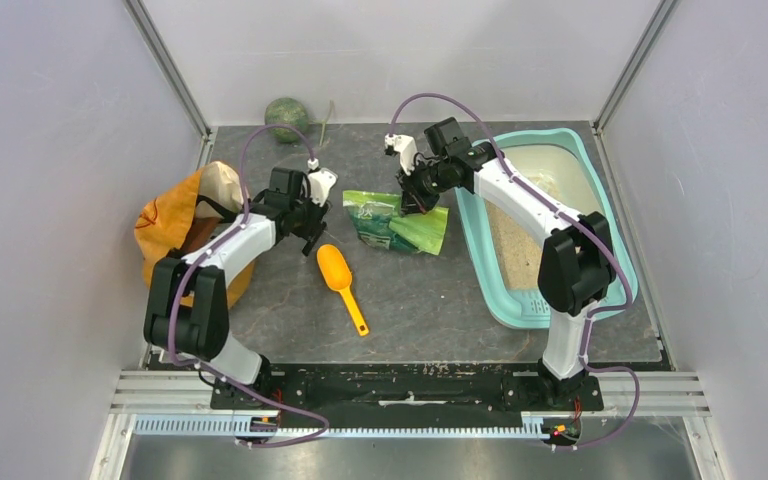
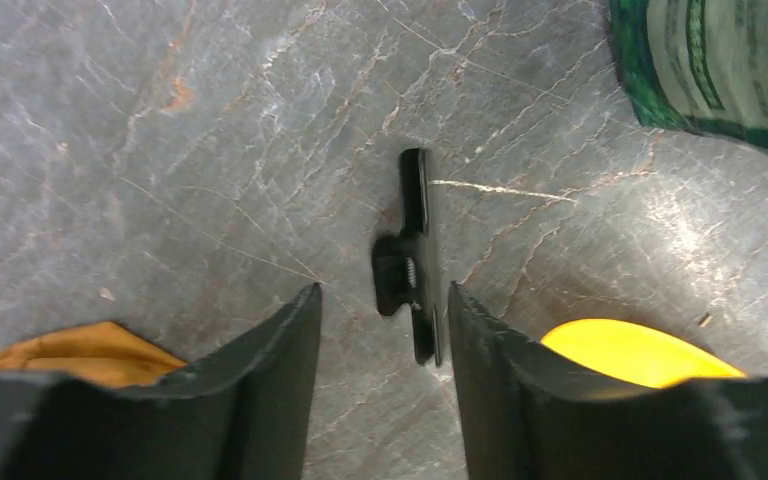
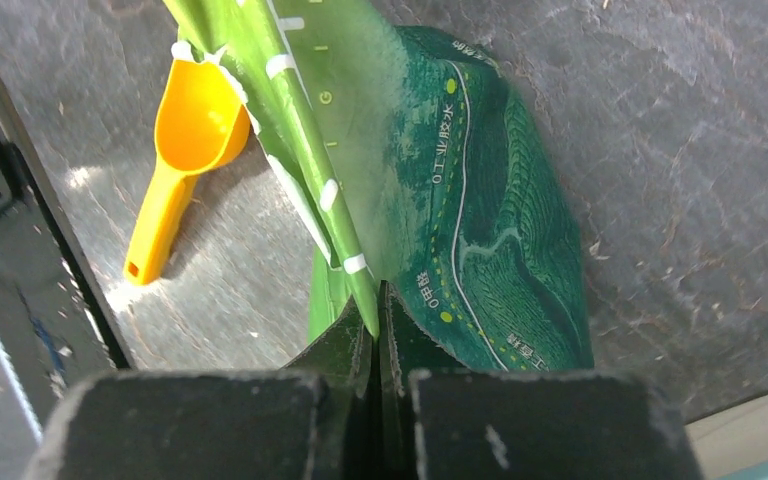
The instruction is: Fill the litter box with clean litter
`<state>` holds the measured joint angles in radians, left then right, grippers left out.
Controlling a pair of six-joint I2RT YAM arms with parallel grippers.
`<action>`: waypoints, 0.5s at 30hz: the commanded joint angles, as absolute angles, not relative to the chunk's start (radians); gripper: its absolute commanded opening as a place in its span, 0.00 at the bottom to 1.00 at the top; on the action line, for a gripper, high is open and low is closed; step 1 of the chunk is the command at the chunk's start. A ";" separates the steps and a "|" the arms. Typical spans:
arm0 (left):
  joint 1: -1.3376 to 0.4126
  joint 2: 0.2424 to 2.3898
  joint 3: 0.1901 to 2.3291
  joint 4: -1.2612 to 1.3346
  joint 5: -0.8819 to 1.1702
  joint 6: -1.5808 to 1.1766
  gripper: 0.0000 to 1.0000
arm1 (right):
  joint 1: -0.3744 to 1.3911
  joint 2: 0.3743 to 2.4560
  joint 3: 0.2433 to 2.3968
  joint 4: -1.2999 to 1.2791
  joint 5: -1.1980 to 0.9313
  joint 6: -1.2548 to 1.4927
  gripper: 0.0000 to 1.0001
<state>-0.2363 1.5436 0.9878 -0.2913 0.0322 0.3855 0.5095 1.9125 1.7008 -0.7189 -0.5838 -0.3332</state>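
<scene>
The light-teal litter box (image 1: 480, 262) stands at the right with pale clean litter (image 1: 513, 245) on its floor. A green printed pouch (image 1: 397, 222) lies left of it. My right gripper (image 1: 418, 200) is shut on the pouch's light-green edge, which the right wrist view shows pinched between the fingertips (image 3: 377, 300) with the pouch (image 3: 470, 210) hanging beyond. My left gripper (image 1: 312, 228) hovers over the table. Its jaws stand apart in the left wrist view (image 2: 385, 300). A small black clip (image 2: 415, 255) is in the air just past them, close to the right finger.
An orange scoop (image 1: 340, 280) lies mid-table between the arms, also in the wrist views (image 2: 635, 350) (image 3: 185, 140). An orange sack (image 1: 175, 225) sits at the left under the left arm. A green ball (image 1: 287, 118) rests at the back wall. White walls enclose the table.
</scene>
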 commanded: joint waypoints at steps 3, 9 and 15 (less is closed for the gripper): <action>-0.204 1.488 1.049 -0.284 0.160 0.241 0.68 | 0.505 1.877 1.762 -0.532 -0.593 0.036 0.00; -0.189 1.314 1.086 -0.288 0.351 0.058 0.89 | 0.505 1.840 1.674 -0.277 -0.521 0.445 0.00; -0.183 1.223 1.015 -0.194 0.653 -0.325 0.90 | 0.507 1.828 1.660 -0.142 -0.369 0.783 0.00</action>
<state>-0.1867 1.2648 1.0496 -0.2928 0.3885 0.0151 0.5053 1.9129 1.6230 -0.4393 -0.4294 0.4511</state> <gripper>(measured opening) 0.896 0.021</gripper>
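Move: The green litter bag, its top edge still pinched in the right hand, has its middle about 16 cm to the left hand's right, 4 cm ahead and a little above. The released black clip lies right under the left fingertips; the yellow scoop is some 8 cm back and 6 cm to the right of that hand. From the right hand, the bag's middle is 2 cm back, 2 cm left and 6 cm below, the litter box 27 cm to the right and 3 cm back. The left hand spreads its half-open fingers almost fully and, after a brief pause low at the clip, lifts off it by about 13 cm, drifting some 5 cm right on the bag's side and rolling so that its fingertips swing to the right, towards the bag. Meanwhile the right hand stays shut on the bag's top edge and swivels clockwise some 35 degrees with a slight tilt, carrying the bag a few centimetres forward and a little left. ##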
